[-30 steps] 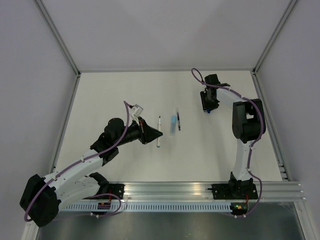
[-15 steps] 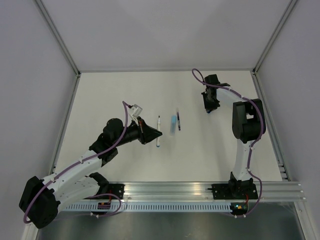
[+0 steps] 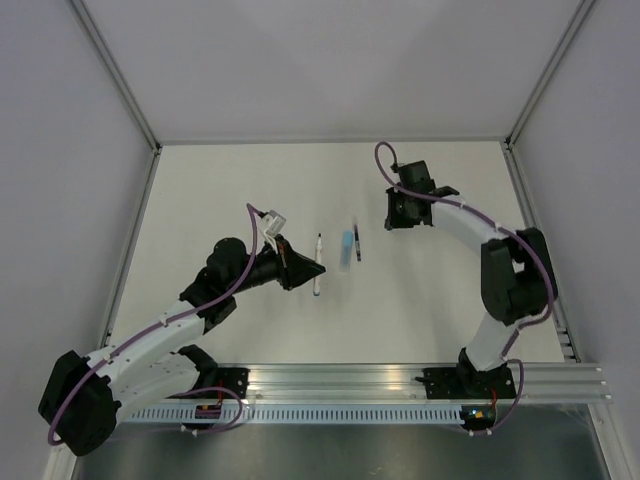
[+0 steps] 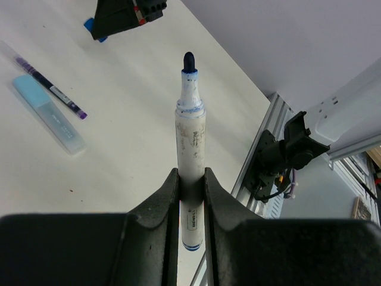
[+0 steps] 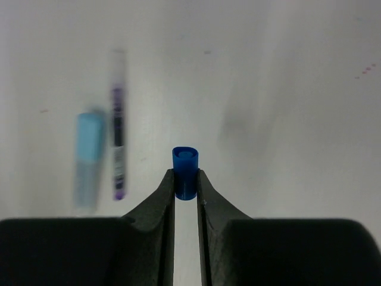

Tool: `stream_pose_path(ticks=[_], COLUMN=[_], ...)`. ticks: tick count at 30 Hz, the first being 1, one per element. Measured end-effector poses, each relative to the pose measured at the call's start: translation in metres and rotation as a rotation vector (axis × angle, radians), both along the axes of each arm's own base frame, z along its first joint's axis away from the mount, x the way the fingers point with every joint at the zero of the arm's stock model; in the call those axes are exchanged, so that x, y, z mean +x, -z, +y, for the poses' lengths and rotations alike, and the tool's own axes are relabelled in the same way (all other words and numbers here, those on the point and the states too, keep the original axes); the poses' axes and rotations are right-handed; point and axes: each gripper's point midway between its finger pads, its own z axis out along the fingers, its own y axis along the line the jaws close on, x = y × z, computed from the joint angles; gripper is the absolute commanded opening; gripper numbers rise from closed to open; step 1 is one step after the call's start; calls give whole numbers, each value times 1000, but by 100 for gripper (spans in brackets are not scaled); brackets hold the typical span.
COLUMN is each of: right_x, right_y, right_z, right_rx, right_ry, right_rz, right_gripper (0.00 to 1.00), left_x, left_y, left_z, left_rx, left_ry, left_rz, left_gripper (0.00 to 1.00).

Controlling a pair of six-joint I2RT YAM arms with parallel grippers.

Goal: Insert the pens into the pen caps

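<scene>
A white-barrelled pen (image 4: 190,134) with a dark blue tip pointing away stands between my left gripper's (image 4: 190,182) fingers, which are shut on its barrel. From above, this pen (image 3: 318,262) hangs just left of the table's centre at the left gripper (image 3: 309,268). My right gripper (image 5: 186,183) is shut on a dark blue pen cap (image 5: 186,170), its open mouth facing forward. In the top view the right gripper (image 3: 395,214) sits right of centre and hides the cap. A slim dark pen (image 3: 357,243) and a clear case with a pale sky-blue top lie side by side between the arms.
The slim pen (image 5: 119,154) and the clear case (image 5: 88,159) lie on the table left of the held blue cap. The right gripper's body (image 4: 128,15) shows at the far end of the left wrist view. An aluminium rail (image 3: 420,380) borders the near edge.
The right gripper shut on the dark blue cap and moved left and towards the table's centre with it. The left arm with the white pen has barely moved.
</scene>
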Motion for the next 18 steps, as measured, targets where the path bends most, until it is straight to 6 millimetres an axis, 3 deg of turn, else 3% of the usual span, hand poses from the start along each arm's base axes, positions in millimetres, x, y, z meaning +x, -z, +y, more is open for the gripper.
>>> stream_pose_path(ticks=[3, 5, 7, 10, 13, 18], right_x=[-22, -43, -64, -95, -118, -140], right_y=[-61, -113, -168, -224, -247, -254], right_z=[51, 82, 103, 118, 130, 153], right_rx=[162, 301, 448, 626, 734, 822], right_ry=[-82, -143, -189, -240, -279, -332], right_rz=[-187, -332, -489, -650, -711, -712], right_gripper=[0, 0, 0, 0, 0, 0], left_x=[-6, -10, -14, -19, -23, -27], left_y=[0, -1, -1, -5, -12, -18], left_z=[-3, -4, -5, -4, -4, -5], left_rx=[-11, -22, -31, -45, -66, -85], left_ry=[40, 64, 81, 99, 116, 139], left_rz=[-3, -13, -17, -27, -47, -65], left_gripper=[2, 2, 2, 2, 2, 2])
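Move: The right hand already holds the blue cap; the pen it is taken to, gripped in the left hand, is about 18 cm back, 18 cm to its left and 16 cm higher. From the left hand the cap is some 20 cm ahead, 18 cm right, 15 cm below. On the table 6 cm below the right hand lie a purple pen, 9 cm left and 1 cm back, and a light-blue marker, 12 cm left and 3 cm back. Right hand lifts its cap about 25 cm, back and left towards the pen, levelling; left hand eases back slightly. ##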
